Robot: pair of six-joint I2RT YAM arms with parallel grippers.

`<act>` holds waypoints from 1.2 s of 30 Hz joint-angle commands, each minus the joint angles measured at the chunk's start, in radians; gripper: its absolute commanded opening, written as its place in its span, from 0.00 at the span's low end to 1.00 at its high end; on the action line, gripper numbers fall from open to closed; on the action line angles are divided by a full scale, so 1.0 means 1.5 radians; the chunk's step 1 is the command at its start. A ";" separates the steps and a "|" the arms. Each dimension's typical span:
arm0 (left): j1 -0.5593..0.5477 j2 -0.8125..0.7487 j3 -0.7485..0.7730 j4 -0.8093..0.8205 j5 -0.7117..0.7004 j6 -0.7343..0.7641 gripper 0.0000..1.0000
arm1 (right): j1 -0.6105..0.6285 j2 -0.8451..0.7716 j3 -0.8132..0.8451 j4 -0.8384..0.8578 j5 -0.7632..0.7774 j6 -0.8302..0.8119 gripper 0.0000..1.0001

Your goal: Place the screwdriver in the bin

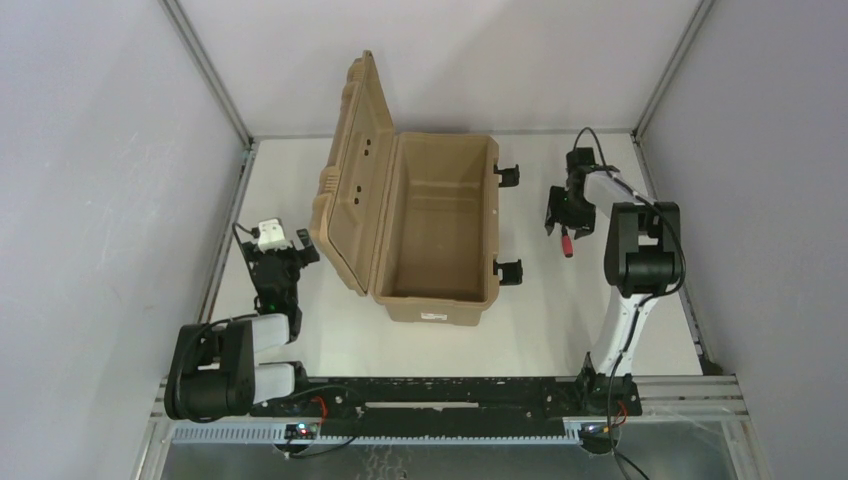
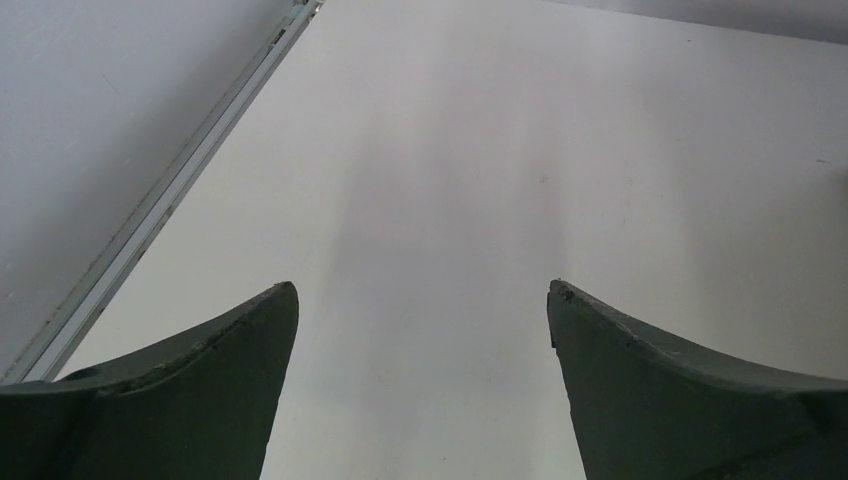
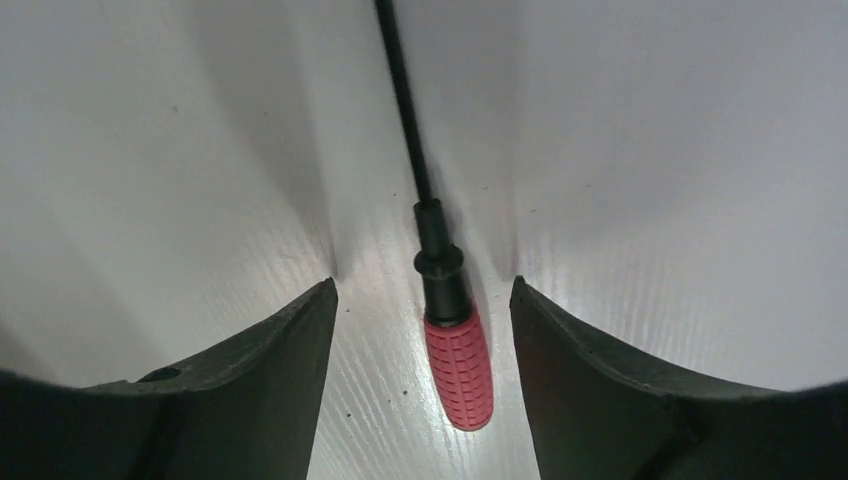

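Note:
The screwdriver (image 3: 458, 365) lies flat on the white table, red ribbed handle toward the camera, thin dark shaft running away. My right gripper (image 3: 420, 285) is down over it, open, one finger on each side of the handle with a gap on both sides. From above, the red handle (image 1: 567, 243) peeks out just below the right gripper (image 1: 562, 222), to the right of the bin (image 1: 437, 225). The bin is a tan case, its lid (image 1: 350, 180) swung up to the left, inside bare. My left gripper (image 2: 422, 290) is open over bare table.
Two black latches (image 1: 508, 175) (image 1: 509, 271) stick out of the bin's right side, toward the right gripper. Metal frame rails (image 1: 228, 230) edge the table on the left and right. The left arm (image 1: 270, 270) sits just left of the raised lid.

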 commanded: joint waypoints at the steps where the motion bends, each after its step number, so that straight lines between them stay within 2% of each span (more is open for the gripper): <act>1: 0.002 -0.006 0.022 0.032 0.011 0.013 1.00 | 0.013 0.018 0.025 -0.042 0.047 0.004 0.68; 7: 0.002 -0.005 0.022 0.032 0.010 0.013 1.00 | 0.012 0.007 -0.028 -0.029 0.049 0.024 0.61; 11: 0.002 -0.005 0.022 0.033 0.010 0.013 1.00 | 0.013 0.011 -0.038 -0.030 0.043 0.017 0.40; 15: 0.003 -0.005 0.022 0.033 0.010 0.013 1.00 | 0.013 0.000 -0.035 -0.027 0.044 0.009 0.04; 16: 0.002 -0.005 0.022 0.033 0.010 0.013 1.00 | 0.013 -0.003 -0.029 -0.034 0.042 0.007 0.00; 22: 0.003 -0.005 0.022 0.033 0.010 0.013 1.00 | 0.013 -0.091 0.043 -0.112 0.031 0.014 0.00; 26: 0.002 -0.005 0.022 0.033 0.010 0.013 1.00 | 0.013 -0.150 0.136 -0.211 0.029 0.035 0.00; 31: 0.002 -0.004 0.022 0.034 0.010 0.013 1.00 | 0.078 -0.194 0.307 -0.354 0.058 0.072 0.00; 36: 0.003 -0.005 0.022 0.034 0.010 0.013 1.00 | 0.181 -0.161 0.527 -0.456 0.044 0.135 0.00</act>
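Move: Just under the right hand lies the screwdriver: its red handle is about 2 cm back from the hand, neither left nor right, and roughly 2 cm lower, with the shaft pointing forward. The bin's middle stands some 28 cm to the left, about 2 cm farther out and 9 cm higher; its near latch is about 15 cm left and 10 cm back. From the left hand, the handle lies some 65 cm right, 4 cm farther out and 9 cm lower. Settling about 1.5 cm down and 1 cm back, the right hand shuts its open fingers on the screwdriver where the black collar meets the red handle. Still shut, it eases slightly farther back, then rises fast by some 26 cm, swinging about 5 cm left towards the bin's right rim late in the climb while the fingers tip forward and up about 20 degrees. ##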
